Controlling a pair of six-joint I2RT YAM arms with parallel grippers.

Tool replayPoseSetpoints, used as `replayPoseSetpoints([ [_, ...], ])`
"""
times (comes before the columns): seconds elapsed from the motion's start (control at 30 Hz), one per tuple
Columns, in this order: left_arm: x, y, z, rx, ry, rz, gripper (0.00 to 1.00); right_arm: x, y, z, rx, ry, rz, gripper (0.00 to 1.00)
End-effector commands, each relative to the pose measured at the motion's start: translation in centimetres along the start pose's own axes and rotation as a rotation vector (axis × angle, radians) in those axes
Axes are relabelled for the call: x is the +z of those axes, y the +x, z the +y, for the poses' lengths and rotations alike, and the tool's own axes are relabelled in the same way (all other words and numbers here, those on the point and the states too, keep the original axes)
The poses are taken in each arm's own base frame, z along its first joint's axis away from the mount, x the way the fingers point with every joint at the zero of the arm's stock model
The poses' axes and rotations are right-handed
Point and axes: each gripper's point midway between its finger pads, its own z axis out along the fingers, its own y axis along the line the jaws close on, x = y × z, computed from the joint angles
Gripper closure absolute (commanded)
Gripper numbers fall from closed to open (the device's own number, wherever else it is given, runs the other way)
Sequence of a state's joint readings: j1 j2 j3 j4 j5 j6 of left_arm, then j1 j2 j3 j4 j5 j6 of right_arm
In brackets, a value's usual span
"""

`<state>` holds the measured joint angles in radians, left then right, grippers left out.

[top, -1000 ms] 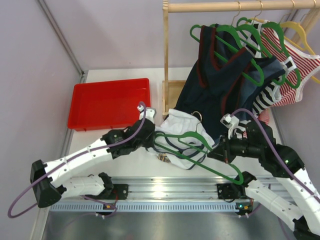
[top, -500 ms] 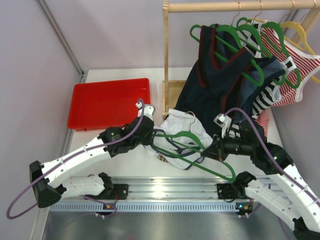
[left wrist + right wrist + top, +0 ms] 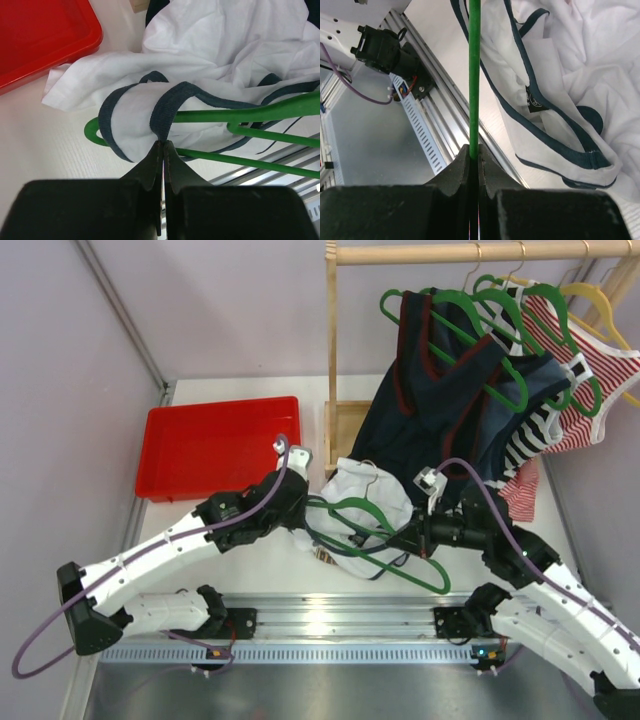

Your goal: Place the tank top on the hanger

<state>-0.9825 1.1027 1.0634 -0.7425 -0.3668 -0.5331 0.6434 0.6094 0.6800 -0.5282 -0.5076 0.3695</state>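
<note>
The white tank top point(image 3: 368, 490) with navy trim lies crumpled on the table between both arms. My left gripper point(image 3: 306, 518) is shut on one navy-edged shoulder strap point(image 3: 167, 107), pinching it at the fingertips point(image 3: 163, 143). The green hanger point(image 3: 385, 558) is held up over the garment, and its left arm end point(image 3: 92, 131) pokes through that strap loop. My right gripper point(image 3: 408, 537) is shut on the hanger's right arm, with the tank top point(image 3: 560, 65) just to the left of it. The hanger's metal hook point(image 3: 372, 468) shows above the cloth.
A red tray point(image 3: 220, 445) sits at the back left. A wooden rack point(image 3: 450, 252) behind carries a dark navy top point(image 3: 430, 410), a striped top point(image 3: 590, 370), green hangers and a yellow hanger point(image 3: 600, 300). An aluminium rail point(image 3: 330, 618) runs along the near edge.
My right gripper has carried the hanger leftward, sliding its arm further into the held strap. My left gripper kept its pinch and shifted only slightly.
</note>
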Motion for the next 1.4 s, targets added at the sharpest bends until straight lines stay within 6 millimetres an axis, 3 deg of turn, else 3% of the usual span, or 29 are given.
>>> replayPoseSetpoints([
  [0.0, -0.9, -1.9, -0.6, 0.005, 0.024, -0.038, 1.0, 0.8, -2.5, 1.4, -0.094, -0.039, -0.112, 1.0],
  [0.3, -0.7, -2.3, -0.7, 0.023, 0.02, -0.042, 1.0, 4.2, -2.5, 1.4, -0.143, -0.032, -0.173, 1.0],
  [0.57, -0.6, -1.9, -1.2, 0.023, 0.049, -0.031, 1.0, 5.4, -3.6, 1.3, -0.171, -0.012, -0.261, 1.0],
  [0.87, -0.5, -2.5, -0.9, 0.027, 0.039, -0.078, 1.0, 7.0, -2.1, 1.1, -0.183, -0.052, -0.262, 1.0],
  [1.37, -0.7, -4.3, -4.0, 0.147, 0.247, -0.228, 0.67, 7.6, -1.5, 1.0, -0.182, -0.075, -0.259, 1.0],
])
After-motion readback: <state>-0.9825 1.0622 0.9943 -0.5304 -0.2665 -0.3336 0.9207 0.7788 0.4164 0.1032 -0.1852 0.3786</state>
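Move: The green hanger's left end already pokes through the white tank top's strap, its tip about 4 cm ahead of the left hand, 2 cm to its left and slightly below; that hand pinches the strap's navy edge. From the right hand, which grips the hanger, the pinched strap lies roughly 15 cm left and 5 cm ahead, about level. The rest of the tank top lies heaped some 8 cm ahead of the right hand, 6 cm left and 15 cm below. The hanger is fed farther through the strap by the right hand, which keeps its grip and carries it about 6 cm left, 3 cm forward and 4 cm down, towards the left hand. The left fingers hold the strap almost still, then open partway to let go of it as that hand shifts some 3 cm right and a little up, turning clockwise and tipping up. ##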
